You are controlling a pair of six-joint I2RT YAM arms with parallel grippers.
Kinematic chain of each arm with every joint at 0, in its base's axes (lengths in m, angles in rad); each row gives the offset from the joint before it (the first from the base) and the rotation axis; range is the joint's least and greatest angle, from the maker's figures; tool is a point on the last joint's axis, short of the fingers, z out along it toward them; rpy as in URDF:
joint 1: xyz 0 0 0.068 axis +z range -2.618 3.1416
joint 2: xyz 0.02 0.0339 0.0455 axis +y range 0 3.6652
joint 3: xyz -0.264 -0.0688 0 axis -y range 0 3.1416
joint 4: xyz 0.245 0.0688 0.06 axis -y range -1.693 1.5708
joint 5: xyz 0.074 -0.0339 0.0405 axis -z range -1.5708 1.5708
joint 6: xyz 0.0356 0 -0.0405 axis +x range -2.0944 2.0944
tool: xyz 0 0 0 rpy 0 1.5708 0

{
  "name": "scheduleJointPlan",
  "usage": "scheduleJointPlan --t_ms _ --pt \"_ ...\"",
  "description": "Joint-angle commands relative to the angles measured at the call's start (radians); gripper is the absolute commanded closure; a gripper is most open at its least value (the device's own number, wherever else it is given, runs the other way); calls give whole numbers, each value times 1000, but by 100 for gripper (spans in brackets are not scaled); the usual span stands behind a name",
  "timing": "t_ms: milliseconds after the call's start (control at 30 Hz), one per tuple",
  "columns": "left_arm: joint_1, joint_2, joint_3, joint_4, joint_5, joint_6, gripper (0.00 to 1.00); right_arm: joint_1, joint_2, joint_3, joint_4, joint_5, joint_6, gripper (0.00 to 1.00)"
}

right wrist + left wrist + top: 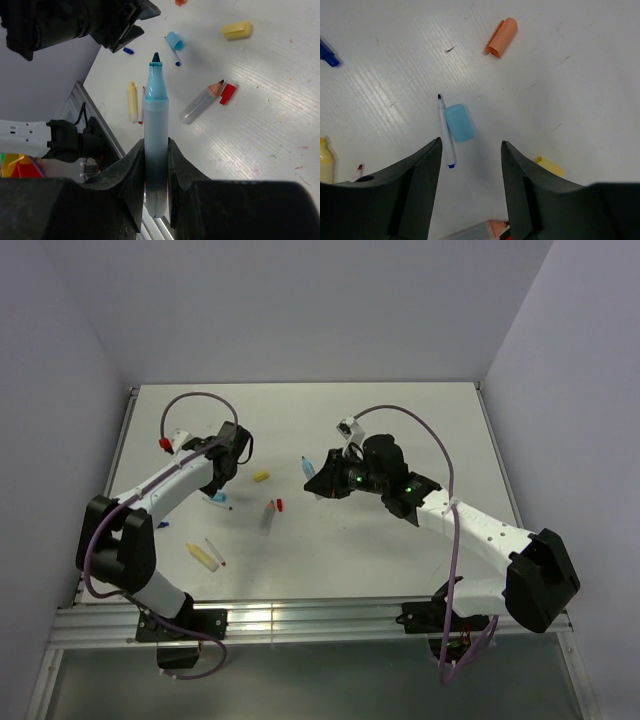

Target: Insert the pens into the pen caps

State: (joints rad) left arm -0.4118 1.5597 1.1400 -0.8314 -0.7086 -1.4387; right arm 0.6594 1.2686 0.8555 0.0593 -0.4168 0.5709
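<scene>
My right gripper [156, 145] is shut on the light-blue marker [156, 125], held above the table with its tip pointing toward the left arm. My left gripper [471, 145] hangs open just above the light-blue cap [459, 122], which lies against the thin dark-blue-tipped pen [445, 132]. Nothing is between its fingers. An orange cap [501, 37], a dark-blue cap [327, 54] and a yellow cap [550, 166] lie around it. The orange marker [200, 104] rests beside the red cap [228, 93]. The yellow marker [203, 556] and the red-tipped pen [215, 552] lie side by side.
The white table [420, 430] is walled at the back and both sides. An aluminium rail [300, 618] runs along the near edge by the arm bases. A purple cable [200, 398] loops over each arm.
</scene>
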Motion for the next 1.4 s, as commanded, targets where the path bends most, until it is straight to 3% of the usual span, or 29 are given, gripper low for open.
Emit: scheduleJointPlan --t_ms 0,400,1367 --pt "16 52 46 -6 14 -42 44 -7 -17 60 -21 -45 -43 100" --pt "30 194 67 26 40 -61 45 -33 -49 24 -23 -66 -65 100" --pt "59 223 14 66 78 -49 46 -72 -12 -4 2 -97 -46 100"
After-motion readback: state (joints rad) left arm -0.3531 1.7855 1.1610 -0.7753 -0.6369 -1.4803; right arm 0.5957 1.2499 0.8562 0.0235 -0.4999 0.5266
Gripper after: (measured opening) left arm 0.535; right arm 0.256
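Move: The light-blue cap lies about 10 cm below the open left gripper, level with it fore and aft and roughly 2 cm to its left. A thin white marker lies beside the cap, some 2 cm nearer the base; the orange cap is about 9 cm ahead and 6 cm left of the gripper, the yellow cap 5 cm ahead and 10 cm right, all equally low. From the right hand, the light-blue cap is about 28 cm left, 9 cm ahead and 20 cm below. Lower the left gripper some 7 cm towards the light-blue cap, quickly at first and then easing almost to a stop just above it, creeping forward about a centimetre and tipping the fingers slightly steeper. Leave the fingers open. With the right hand keep hold of the blue pen, letting it drift barely 1.5 cm to the right. ##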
